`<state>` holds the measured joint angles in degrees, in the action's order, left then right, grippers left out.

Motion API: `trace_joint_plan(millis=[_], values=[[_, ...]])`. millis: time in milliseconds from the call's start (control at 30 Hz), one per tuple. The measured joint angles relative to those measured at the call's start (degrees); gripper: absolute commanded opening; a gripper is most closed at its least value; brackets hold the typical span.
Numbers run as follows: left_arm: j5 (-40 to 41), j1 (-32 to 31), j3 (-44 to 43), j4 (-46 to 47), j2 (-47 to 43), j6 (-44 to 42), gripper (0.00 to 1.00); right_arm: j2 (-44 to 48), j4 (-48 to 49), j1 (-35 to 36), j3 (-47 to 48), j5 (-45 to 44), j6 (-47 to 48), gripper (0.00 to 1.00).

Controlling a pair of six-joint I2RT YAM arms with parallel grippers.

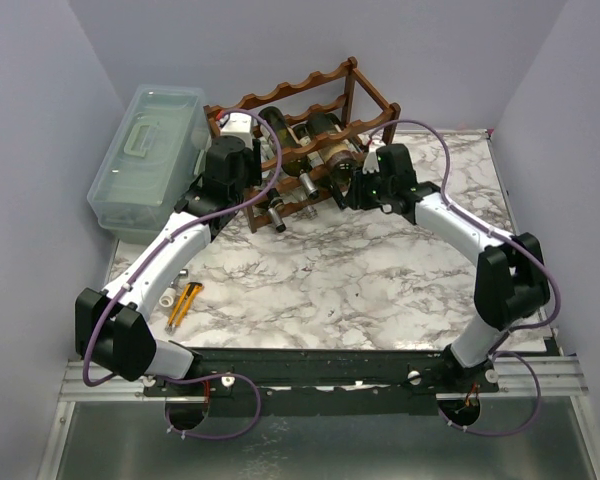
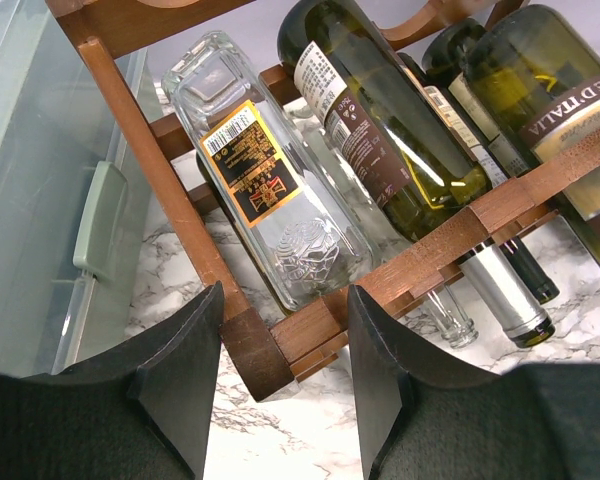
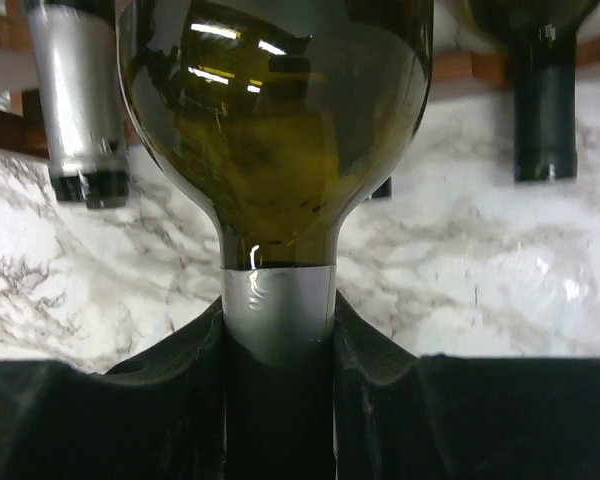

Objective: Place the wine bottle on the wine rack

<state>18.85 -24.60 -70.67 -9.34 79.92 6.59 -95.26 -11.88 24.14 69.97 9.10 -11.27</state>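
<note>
The dark reddish-brown wine rack [image 1: 310, 85] stands at the back of the marble table with several bottles lying in it. My right gripper [image 1: 360, 186] is at the rack's front, shut on the silver-foiled neck of a green wine bottle [image 3: 275, 120]. The bottle's body points away into the rack, and the pads [image 3: 365, 345] press both sides of the neck. My left gripper [image 2: 285, 320] straddles the rack's front left corner post [image 2: 170, 200]. One finger [image 2: 195, 340] touches the post and the other meets the upper rail.
A pale green translucent plastic box [image 1: 145, 160] sits against the rack's left side. In the rack lie a clear square bottle [image 2: 270, 190] and green bottles [image 2: 380, 130], necks jutting toward me. A yellow utility knife [image 1: 183, 305] lies near the left arm.
</note>
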Motion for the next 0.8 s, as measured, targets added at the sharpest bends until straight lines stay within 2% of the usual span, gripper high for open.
trace_joint_plan(millis=[467, 800], values=[[-0.8, 0.0, 0.4, 0.4, -0.2, -0.2, 0.40, -15.9, -0.4, -1.4, 20.5, 5.6, 2.3, 0.01], [-1.7, 0.4, 0.7, 1.3, -0.2, -0.2, 0.37, -20.3, -11.5, -1.4, 29.9, 6.8, 2.5, 0.01]])
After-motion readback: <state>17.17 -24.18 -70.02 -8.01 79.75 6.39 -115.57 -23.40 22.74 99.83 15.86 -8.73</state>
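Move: My right hand already grips the neck of a wine bottle whose body reaches under the rack's top front rail. The middle-tier slot it is bound for centres about 16 cm ahead and 8 cm left, roughly level. That rail crosses some 11 cm ahead, 3 cm left and 7 cm up; the green bottle in the next slot lies 12 cm ahead and 15 cm left, level. From my left hand the slot is about 12 cm ahead, 16 cm right and 10 cm lower. I push the bottle base-first deeper into the middle tier with my right hand, about 8 cm forward and 4 cm left, beneath the top front rail and beside the green bottle. I rise slightly on the way and turn the neck some 5 degrees counter-clockwise, then stop and keep my grip on it. My left hand stays put, still pinching the rack's upper front-left corner. ##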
